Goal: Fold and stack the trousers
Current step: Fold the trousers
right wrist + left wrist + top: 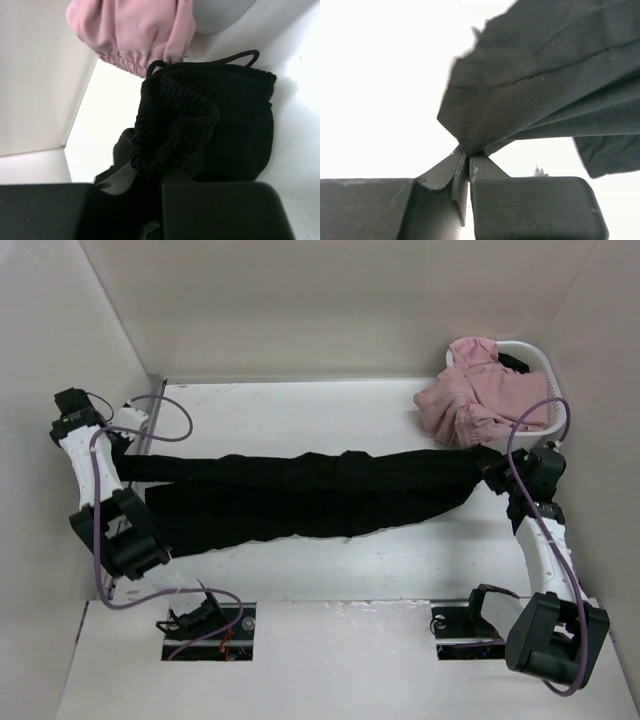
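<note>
The black trousers (310,495) lie stretched left to right across the white table, legs side by side, leg ends at the left, waistband at the right. My left gripper (128,445) is shut on a corner of a trouser leg end (520,90), which fans out from the fingertips. My right gripper (497,472) is shut on the ribbed elastic waistband (170,130), its drawstring loop showing above. The gripped fabric hides the fingertips of the right gripper.
A pink garment (480,395) spills out of a white basket (540,365) at the back right, next to the trousers' waist; it also shows in the right wrist view (135,30). White walls enclose the table on the left, back and right.
</note>
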Robot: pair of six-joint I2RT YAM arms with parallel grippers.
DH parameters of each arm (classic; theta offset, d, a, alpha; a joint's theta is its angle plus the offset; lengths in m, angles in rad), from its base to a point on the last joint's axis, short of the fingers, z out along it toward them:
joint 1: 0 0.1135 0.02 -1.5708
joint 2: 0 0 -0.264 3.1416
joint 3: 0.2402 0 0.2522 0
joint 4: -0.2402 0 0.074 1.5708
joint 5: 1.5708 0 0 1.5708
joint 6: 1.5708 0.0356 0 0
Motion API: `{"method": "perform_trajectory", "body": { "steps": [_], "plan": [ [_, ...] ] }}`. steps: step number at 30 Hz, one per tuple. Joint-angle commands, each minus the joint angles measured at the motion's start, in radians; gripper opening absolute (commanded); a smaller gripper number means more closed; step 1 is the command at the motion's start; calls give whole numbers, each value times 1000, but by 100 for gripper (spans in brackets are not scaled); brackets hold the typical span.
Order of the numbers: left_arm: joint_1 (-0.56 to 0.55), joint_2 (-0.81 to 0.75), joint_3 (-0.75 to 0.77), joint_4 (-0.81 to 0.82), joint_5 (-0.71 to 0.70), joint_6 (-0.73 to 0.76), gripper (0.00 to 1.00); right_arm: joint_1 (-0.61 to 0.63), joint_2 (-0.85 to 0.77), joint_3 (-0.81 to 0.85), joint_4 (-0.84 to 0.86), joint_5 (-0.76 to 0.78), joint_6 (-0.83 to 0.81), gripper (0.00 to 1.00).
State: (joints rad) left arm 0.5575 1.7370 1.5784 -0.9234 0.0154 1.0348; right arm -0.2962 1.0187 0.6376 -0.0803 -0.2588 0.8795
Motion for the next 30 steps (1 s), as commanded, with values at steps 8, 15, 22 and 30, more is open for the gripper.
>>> {"method": "perform_trajectory", "body": {
  "steps": [8,15,22,30],
  "plan": [
    [66,-344,-435,-203,-112,252,11,-132,-11,-48,-144,58,-27,21],
    [63,-331,-606,24,-233,314,52,-84,86,-87,-87,53,1,100],
    [3,-245,-431,93,-204,234,56,82,259,-29,-45,187,101,100],
    [-101,-49,-291,106,-141,108,59,140,449,13,-1,293,233,100]
  ]
}}
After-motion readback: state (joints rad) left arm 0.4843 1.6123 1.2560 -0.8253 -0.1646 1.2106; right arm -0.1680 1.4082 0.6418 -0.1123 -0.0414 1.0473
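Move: The left fingers hold the hem of the upper trouser leg. The lower leg's hem end lies about 18 cm back from that hand, 6 cm to its right and 14 below. The right fingers hold the waistband, and its landing spot is some 3 cm back, 2 cm right and 15 below. From the right hand, the pink garment sits about 20 cm ahead and 3 right, the basket 22 ahead and 10 right. Left hand carries hem back some 18 cm, releases, returns forward; right sinks about 13 cm, opening at waistband. ##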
